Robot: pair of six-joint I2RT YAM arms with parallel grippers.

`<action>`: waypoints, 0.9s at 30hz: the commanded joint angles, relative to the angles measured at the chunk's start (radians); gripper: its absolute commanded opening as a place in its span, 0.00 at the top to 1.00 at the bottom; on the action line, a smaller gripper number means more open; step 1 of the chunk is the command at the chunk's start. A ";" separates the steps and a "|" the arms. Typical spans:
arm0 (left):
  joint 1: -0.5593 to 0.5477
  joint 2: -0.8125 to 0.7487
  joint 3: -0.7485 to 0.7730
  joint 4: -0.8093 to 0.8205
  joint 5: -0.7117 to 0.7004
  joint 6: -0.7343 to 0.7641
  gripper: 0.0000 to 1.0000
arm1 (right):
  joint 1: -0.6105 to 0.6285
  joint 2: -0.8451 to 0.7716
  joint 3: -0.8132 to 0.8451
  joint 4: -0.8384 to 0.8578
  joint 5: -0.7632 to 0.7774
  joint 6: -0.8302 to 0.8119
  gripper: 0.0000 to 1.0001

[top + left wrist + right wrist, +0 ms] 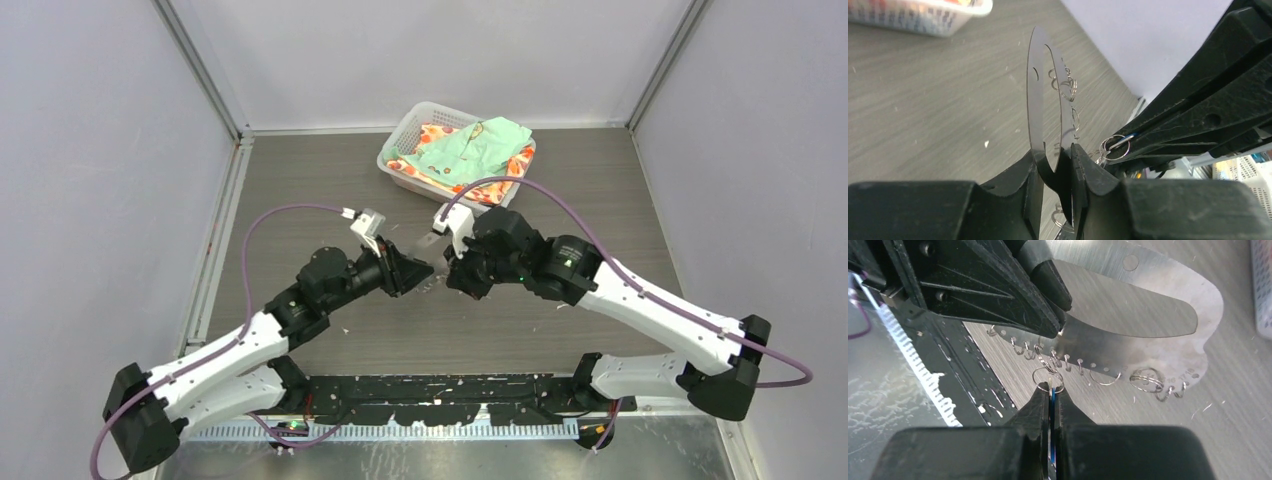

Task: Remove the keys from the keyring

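Note:
The keyring (1148, 305) is a thin silvery oval plate with an oval cutout and a row of small wire rings (1145, 379) along one edge. My left gripper (1054, 157) is part open around the plate's rim, above the table; the plate (1035, 100) stands up between its fingers. My right gripper (1050, 389) is shut on the blue-headed key (1052, 407), which hangs on a split ring (1048, 376) at the plate's ringed edge. The key (1122, 141) also shows in the left wrist view. From above, the two grippers (410, 270) (455, 272) meet tip to tip.
A white mesh basket (400, 160) with green and orange cloths stands at the back centre. Its wall shows in the left wrist view (923, 17). The black rail (440, 390) runs along the near edge. Pale specks of debris lie on the wood.

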 commanded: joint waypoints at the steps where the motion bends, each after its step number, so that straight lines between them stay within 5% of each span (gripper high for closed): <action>1: 0.015 0.093 -0.130 0.088 -0.010 -0.006 0.74 | -0.016 0.004 -0.086 0.141 0.085 0.065 0.99; 8: 0.015 0.235 -0.234 0.230 -0.086 -0.040 0.57 | -0.068 0.055 -0.247 0.308 0.098 0.109 0.99; 13: 0.016 0.294 -0.259 0.264 -0.123 -0.030 0.54 | -0.105 0.085 -0.319 0.387 0.064 0.119 0.99; 27: 0.015 0.188 -0.279 0.123 -0.076 -0.014 0.37 | -0.109 0.110 -0.305 0.347 0.032 0.117 0.99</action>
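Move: The steel keyring plate already sits between the left gripper's slightly open fingers. Its middle is about 3 cm ahead of and 1 cm right of that hand, and about level with it. From the right hand the plate's middle is some 5 cm ahead and 2 cm left. The blue key is in the right fingers, about 3 cm right of the left hand and 2 cm back. The table top lies roughly 24 cm below both hands. Lower both grippers together towards the table, quickly at first and then easing to a stop. Bring the left gripper down nearly 15 cm, dipping its fingertips about 15 degrees while its fingers spread wider around the keyring plate. Take the right gripper down about 13 cm, easing slightly forward and turning some 10 degrees clockwise, and keep it shut on the blue key. ##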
